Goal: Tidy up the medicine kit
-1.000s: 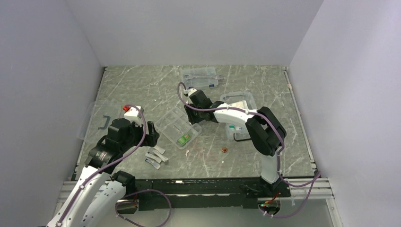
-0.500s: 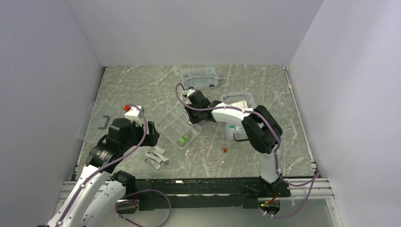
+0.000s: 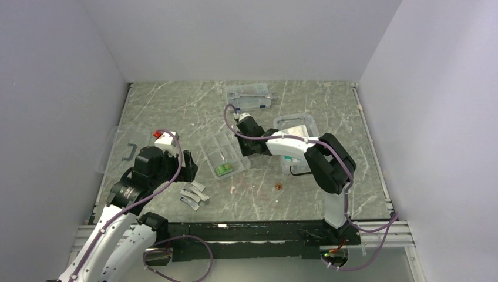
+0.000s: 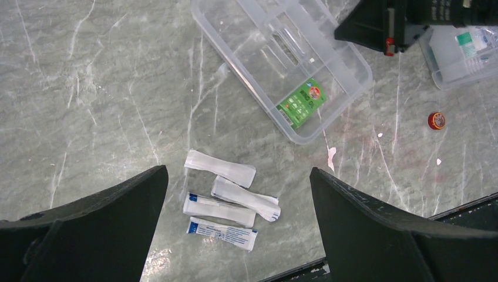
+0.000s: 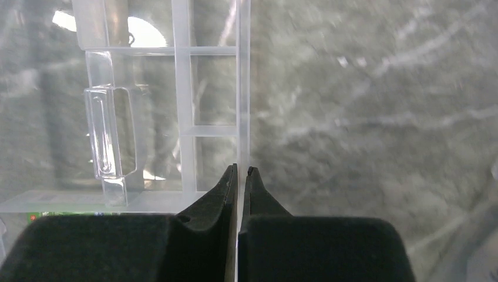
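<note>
The clear divided tray (image 3: 218, 150) lies mid-table with a green packet (image 3: 223, 169) in one compartment. My right gripper (image 3: 242, 150) is shut on the tray's thin side wall (image 5: 242, 88), which runs up between the fingertips (image 5: 242, 170). The medicine kit box (image 3: 296, 141), with small bottles inside, stands beneath that arm. Its black-handled clear lid (image 3: 123, 151) lies at the far left. My left gripper (image 3: 189, 166) hangs open above several white packets (image 4: 226, 200), touching none; the same tray (image 4: 282, 59) and green packet (image 4: 302, 101) show beyond them.
A flatter clear case with blue latches (image 3: 249, 97) sits at the back. A small red round tin (image 3: 279, 186) lies on the marble in front of the box, also visible as the red tin (image 4: 436, 120). The table's front edge runs just below the packets.
My right gripper has closed onto the tray's wall, and the tray has turned and shifted slightly toward the back. The left arm has stayed still.
</note>
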You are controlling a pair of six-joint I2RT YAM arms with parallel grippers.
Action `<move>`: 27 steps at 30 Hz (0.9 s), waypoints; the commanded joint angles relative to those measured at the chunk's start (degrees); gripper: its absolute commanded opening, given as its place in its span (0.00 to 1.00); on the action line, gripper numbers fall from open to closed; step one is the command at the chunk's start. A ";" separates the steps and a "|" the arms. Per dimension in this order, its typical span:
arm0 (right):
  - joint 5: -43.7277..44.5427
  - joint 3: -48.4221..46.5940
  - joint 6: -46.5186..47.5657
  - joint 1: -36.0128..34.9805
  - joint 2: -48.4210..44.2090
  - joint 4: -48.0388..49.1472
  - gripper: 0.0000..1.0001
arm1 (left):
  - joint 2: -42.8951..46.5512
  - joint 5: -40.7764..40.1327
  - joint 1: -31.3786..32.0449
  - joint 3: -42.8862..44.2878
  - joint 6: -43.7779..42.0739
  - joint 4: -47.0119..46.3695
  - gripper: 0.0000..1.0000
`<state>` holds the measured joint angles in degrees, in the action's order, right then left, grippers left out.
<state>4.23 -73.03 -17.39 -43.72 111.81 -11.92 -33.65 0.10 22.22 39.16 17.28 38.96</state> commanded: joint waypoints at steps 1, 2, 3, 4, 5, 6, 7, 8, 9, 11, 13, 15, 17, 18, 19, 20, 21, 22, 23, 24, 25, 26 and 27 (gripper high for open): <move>7.52 5.22 -4.99 -1.40 -6.38 -2.02 0.00 | -0.27 0.03 0.19 1.90 0.24 -0.55 0.99; 9.01 6.00 -5.55 -1.99 -7.39 -2.62 0.00 | -0.27 0.06 0.19 1.85 0.22 -0.55 0.99; 10.80 6.52 -6.23 -2.38 -8.24 -3.53 0.00 | -0.28 0.05 0.19 1.86 0.21 -0.51 0.99; 12.89 6.99 -7.09 -2.96 -9.20 -4.49 0.00 | -0.30 0.07 0.19 1.93 0.23 -0.47 0.99; 14.57 7.36 -8.39 -3.44 -9.83 -5.54 0.00 | -0.28 0.03 0.19 1.97 0.24 -0.46 0.99; 16.57 7.80 -9.85 -4.00 -10.59 -6.92 0.00 | -0.35 0.07 0.22 1.98 0.22 -0.46 0.99; 18.42 8.15 -11.70 -4.54 -11.23 -8.14 0.00 | -0.32 0.08 0.20 1.98 0.28 -0.44 0.99; 19.76 8.61 -13.56 -5.14 -11.84 -9.36 0.00 | -0.24 0.08 0.24 1.98 0.22 -0.46 0.99; 20.59 9.15 -15.14 -5.57 -12.35 -10.25 0.00 | -0.20 0.03 0.20 1.98 0.21 -0.44 0.99; 21.36 11.03 -17.98 -6.37 -13.70 -10.94 0.00 | -0.15 0.08 0.19 1.98 0.23 -0.44 0.99; 22.09 12.49 -20.29 -7.16 -14.57 -11.41 0.00 | -0.04 0.08 0.22 1.95 0.27 -0.46 0.99; 22.52 13.49 -21.95 -7.86 -15.20 -11.86 0.00 | 0.05 0.07 0.19 1.89 0.33 -0.38 0.99; 22.99 14.14 -23.38 -8.43 -15.90 -12.42 0.03 | 0.03 0.08 0.19 1.89 0.35 -2.19 0.99; 23.07 14.42 -23.88 -8.64 -16.29 -12.62 0.08 | 0.13 -0.54 0.21 1.90 0.32 -0.60 0.99; 23.10 14.57 -24.16 -8.85 -16.56 -12.88 0.14 | 0.14 -0.61 0.20 1.89 0.33 -0.40 0.99; 23.22 14.46 -24.57 -9.06 -16.71 -13.29 0.22 | 0.23 -0.62 0.19 1.88 0.38 -0.38 0.99; 23.39 14.23 -24.97 -9.28 -16.79 -14.08 0.28 | 0.25 -0.63 0.22 1.86 0.41 -0.38 0.98; 23.75 14.04 -25.24 -9.49 -16.84 -14.73 0.32 | 0.33 -0.63 0.20 1.87 0.41 -0.40 0.99; 24.25 13.72 -25.58 -9.86 -17.04 -15.34 0.36 | 0.40 -0.63 0.24 1.89 0.45 -0.38 0.99; 24.63 13.52 -25.84 -10.08 -17.30 -15.86 0.39 | 0.47 -0.63 0.22 1.89 0.41 -0.38 0.99; 25.01 13.45 -26.08 -10.33 -17.66 -16.19 0.43 | 0.51 -0.63 0.20 1.89 0.39 -0.38 0.99; 25.33 13.45 -26.32 -10.57 -18.27 -16.50 0.46 | 0.60 -0.63 0.19 1.82 0.43 -0.35 0.99; 25.38 13.56 -26.50 -10.82 -18.88 -16.76 0.48 | 0.58 -0.63 0.22 1.79 0.40 -0.37 0.99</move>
<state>26.70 -58.50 -41.30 -53.49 96.60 -26.33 -33.58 0.05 22.22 39.16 17.28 38.94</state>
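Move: My right hand already pinches the right wall of the clear tray, whose middle lies about 7 cm to its left and 2 cm back, a couple of centimetres below. The bare spot I pull that wall to is some 9 cm back and 7 cm right; the red bottle cap sits about 13 cm back and 13 cm right. The clear medicine box is some 19 cm right and 2 cm ahead. From my left hand the bare spot lies about 24 cm right, 2 cm forward and some 19 cm below. I keep my right fingers shut on the tray's right wall and drag it back towards me and to my right, about 11 cm in all and nearly level, swinging the hand some 20 degrees clockwise as I go, closing in on the red cap. As the pull slows at the end, I open the fingers nearly halfway and let go, leaving them astride the wall. ##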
